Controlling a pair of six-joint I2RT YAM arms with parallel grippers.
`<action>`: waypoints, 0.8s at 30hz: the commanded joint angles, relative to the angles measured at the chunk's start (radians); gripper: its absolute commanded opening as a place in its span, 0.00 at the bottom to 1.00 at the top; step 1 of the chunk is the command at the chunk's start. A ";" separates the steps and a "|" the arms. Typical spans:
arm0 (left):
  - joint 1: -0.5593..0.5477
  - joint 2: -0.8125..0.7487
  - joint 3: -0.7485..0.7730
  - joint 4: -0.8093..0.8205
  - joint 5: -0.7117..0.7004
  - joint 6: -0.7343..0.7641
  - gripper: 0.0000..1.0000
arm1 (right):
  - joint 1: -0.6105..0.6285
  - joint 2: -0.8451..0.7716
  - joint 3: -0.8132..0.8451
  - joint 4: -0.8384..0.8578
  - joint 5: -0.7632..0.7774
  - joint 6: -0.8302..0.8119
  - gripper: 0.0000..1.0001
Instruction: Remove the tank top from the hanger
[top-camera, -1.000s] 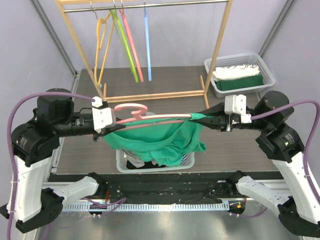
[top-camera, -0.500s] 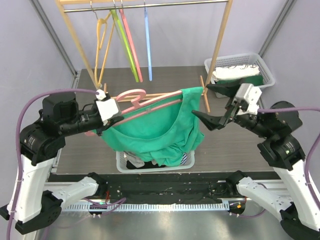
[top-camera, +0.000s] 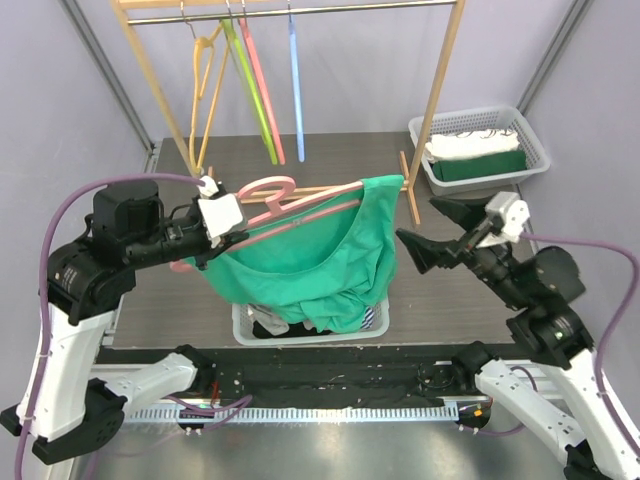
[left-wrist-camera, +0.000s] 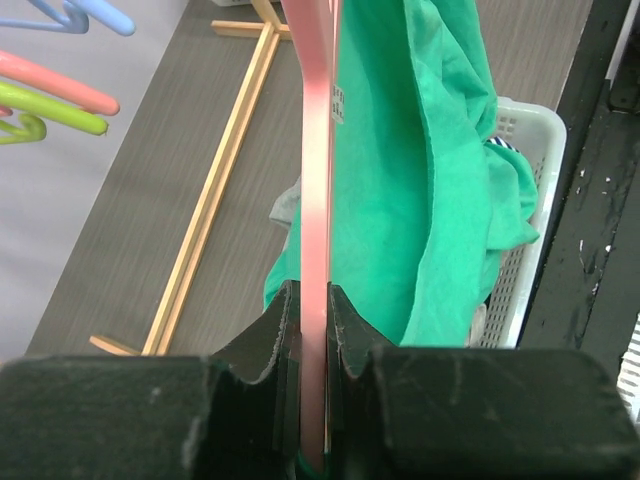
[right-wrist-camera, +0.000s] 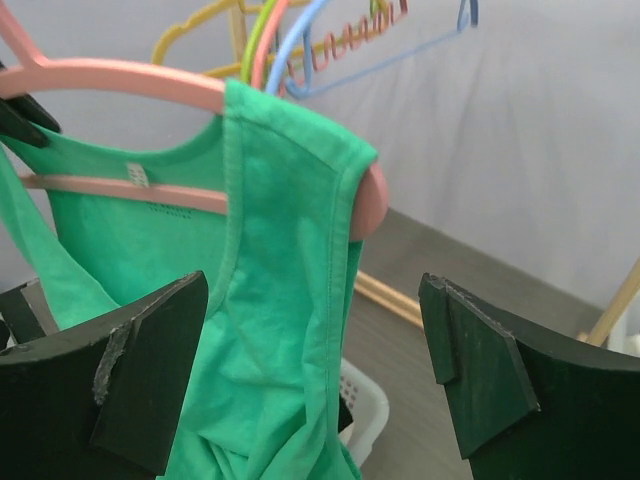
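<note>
A green tank top (top-camera: 320, 265) hangs from a pink hanger (top-camera: 290, 205) held in the air above a white basket. My left gripper (top-camera: 208, 252) is shut on the hanger's left end; in the left wrist view the pink bar (left-wrist-camera: 315, 150) runs straight out between the closed jaws, with the green cloth (left-wrist-camera: 420, 180) to its right. My right gripper (top-camera: 420, 222) stands open just right of the tank top, touching nothing. In the right wrist view the green strap (right-wrist-camera: 285, 230) is still looped over the hanger's rounded right end (right-wrist-camera: 368, 200), beyond the wide-apart fingers (right-wrist-camera: 150, 370).
A white laundry basket (top-camera: 375, 325) with clothes sits under the tank top. Behind stands a wooden rack (top-camera: 435, 100) carrying several coloured hangers (top-camera: 265, 90). Another white basket (top-camera: 480, 150) with folded clothes is at the back right.
My right gripper opened, let go of the hanger's right end and drew back to the right. The left arm kept hold of the hanger, which now tilts up to the right.
</note>
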 joint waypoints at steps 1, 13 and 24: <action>0.009 0.004 0.046 0.018 0.046 0.016 0.00 | 0.006 0.057 -0.075 0.156 0.039 0.090 0.93; 0.029 0.013 0.052 0.016 0.061 0.012 0.00 | 0.006 0.183 -0.131 0.392 -0.083 0.234 0.62; 0.034 0.030 0.040 0.027 0.037 0.007 0.00 | 0.006 0.126 -0.057 0.262 -0.128 0.248 0.01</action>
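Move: The tank top's right shoulder edge hangs over the pink hanger's right end, about 4 cm ahead of the right hand, 6 cm to its left and 3 cm lower. That hanger end lies about 6 cm ahead, 6 cm left and level in height; the laundry basket is some 18 cm left, 9 cm back and 35 cm below. From the left hand, holding the hanger, the shoulder edge is about 25 cm right and 5 cm ahead, roughly level. The tank top's right shoulder edge, just under the hanger's end, is what the open right hand goes for: it reaches left, forward and down, about 5 cm left and 4–5 cm down, tipping its fingers some 10 degrees downwards. It then eases back slightly while swinging counter-clockwise, as the fingers shut and pinch the cloth. The left hand keeps its grip on the hanger, nearly still. ##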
